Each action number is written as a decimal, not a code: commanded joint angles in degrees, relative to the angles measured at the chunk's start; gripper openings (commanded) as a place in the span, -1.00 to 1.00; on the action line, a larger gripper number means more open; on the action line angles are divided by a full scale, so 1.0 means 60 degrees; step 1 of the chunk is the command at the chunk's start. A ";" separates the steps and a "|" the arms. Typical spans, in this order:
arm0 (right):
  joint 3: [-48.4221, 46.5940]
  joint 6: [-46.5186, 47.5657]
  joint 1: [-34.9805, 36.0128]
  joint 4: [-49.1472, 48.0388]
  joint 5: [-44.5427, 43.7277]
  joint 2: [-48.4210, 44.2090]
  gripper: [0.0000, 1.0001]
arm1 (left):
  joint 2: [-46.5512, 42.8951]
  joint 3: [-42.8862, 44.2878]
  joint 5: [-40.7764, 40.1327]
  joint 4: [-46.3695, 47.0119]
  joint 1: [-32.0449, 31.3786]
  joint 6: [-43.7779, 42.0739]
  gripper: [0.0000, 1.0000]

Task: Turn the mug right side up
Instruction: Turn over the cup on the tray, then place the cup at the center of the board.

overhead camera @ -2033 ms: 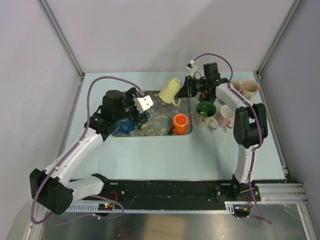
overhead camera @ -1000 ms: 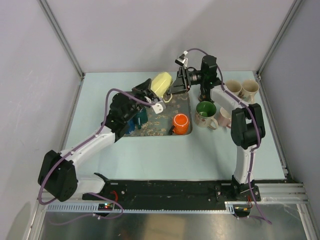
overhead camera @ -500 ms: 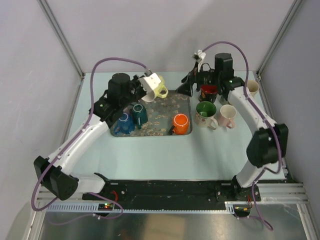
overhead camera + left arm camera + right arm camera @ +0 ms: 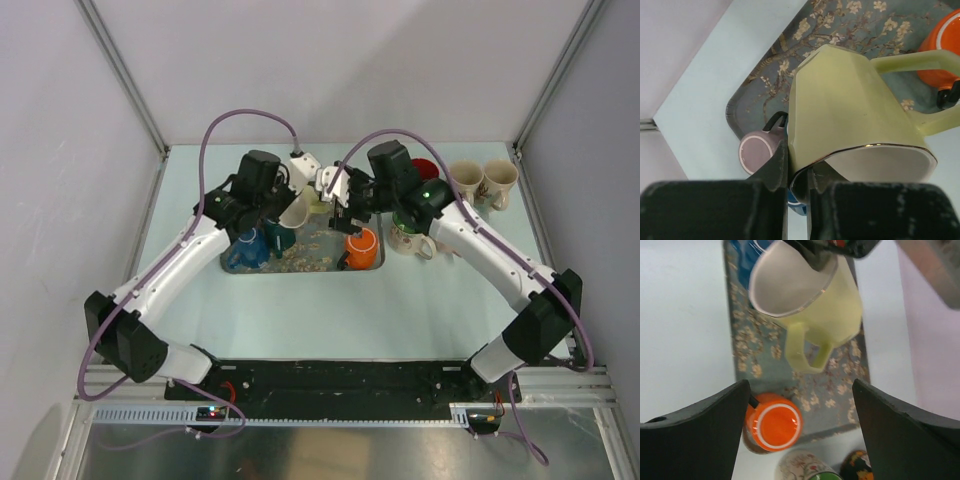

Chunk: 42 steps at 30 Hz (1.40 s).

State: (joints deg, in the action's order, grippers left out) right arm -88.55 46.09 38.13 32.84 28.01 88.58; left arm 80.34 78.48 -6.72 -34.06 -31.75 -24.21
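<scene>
My left gripper point(image 4: 292, 212) is shut on the rim of the pale yellow mug point(image 4: 300, 205), one finger inside and one outside. The mug point(image 4: 840, 105) hangs tilted above the floral tray point(image 4: 790, 50), its handle pointing out to the right. In the right wrist view the mug point(image 4: 825, 310) shows its white inside and its handle hangs down. My right gripper point(image 4: 345, 210) is open just right of the mug and holds nothing. Its fingers point(image 4: 695, 440) frame the tray point(image 4: 840, 385) and an orange mug point(image 4: 772, 422).
On the tray stand an orange mug point(image 4: 360, 245), a teal mug point(image 4: 280, 235) and a blue one point(image 4: 245, 250). A mauve mug point(image 4: 757, 152) lies bottom-up under the held one. A green mug point(image 4: 408, 228), a red one point(image 4: 425, 170) and two cream mugs point(image 4: 467, 178) stand to the right.
The right gripper let go of the yellow mug and opened. The left gripper took hold of the rim and held it over the tray. The right arm swung in beside it.
</scene>
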 commanded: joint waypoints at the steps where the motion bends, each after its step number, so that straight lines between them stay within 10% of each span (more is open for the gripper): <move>1: -0.0167 0.1384 0.0142 -0.0500 -0.1674 0.0399 0.71 | -0.0290 0.0937 0.0527 0.0574 -0.0069 0.0838 -0.99; 16: 0.0178 0.2598 0.0576 -0.1890 -0.1815 0.0502 0.16 | 0.0389 0.1889 0.2008 -0.0144 -0.0066 0.1649 -0.99; 20: 0.0088 0.3026 0.0576 -0.1624 -0.1815 0.0529 -0.43 | 0.0517 0.2070 0.2069 -0.0221 -0.0070 0.1692 -0.98; 22: 0.0076 0.2990 0.0508 -0.1548 -0.1900 0.0523 -0.85 | 0.0539 0.2126 0.1995 -0.0239 -0.0066 0.1687 -0.57; 27: 0.0704 0.2025 -0.0044 -0.1805 -0.1779 -0.0017 -1.00 | 0.0360 0.2069 0.1562 -0.0232 -0.0052 0.1751 0.63; 42: 0.2594 -0.3515 -0.6213 -0.1408 0.0131 -0.3069 -1.00 | 0.0176 0.1817 0.2000 -0.0087 0.0468 0.2450 0.98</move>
State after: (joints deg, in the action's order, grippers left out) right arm -73.80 36.62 10.72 28.45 23.79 76.71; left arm 82.11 88.51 3.44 -36.27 -29.41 -11.38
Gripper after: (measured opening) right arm 0.222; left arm 0.992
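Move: The lime-yellow mug, pinched at its rim by the left hand, has its middle about 6 cm to that hand's right, 1 cm ahead and 1 cm lower; from the open right hand it lies some 9 cm left, 4 cm ahead and 3 cm below, its handle on the near side. The orange mug is roughly 23 cm below the right hand, 2 cm to its right and level in reach; the green floral mug stands about 14 cm right and 4 cm ahead, the teal mug 18 cm left and 3 cm ahead, both similarly low. The left hand, still pinching the rim, carries the yellow mug some 3 cm right towards the right hand, which reaches about 4 cm forward and a little down around the handle and closes on it; the left fingers then open wide and let go of the rim, and the left hand rises a few centimetres. Now holding the mug by its handle alone, the right hand dips slightly, then sweeps fast about 20 cm to the right and a little forward, turning some 35 degrees clockwise, out past the tray's right edge towards the space above the mugs standing there. ##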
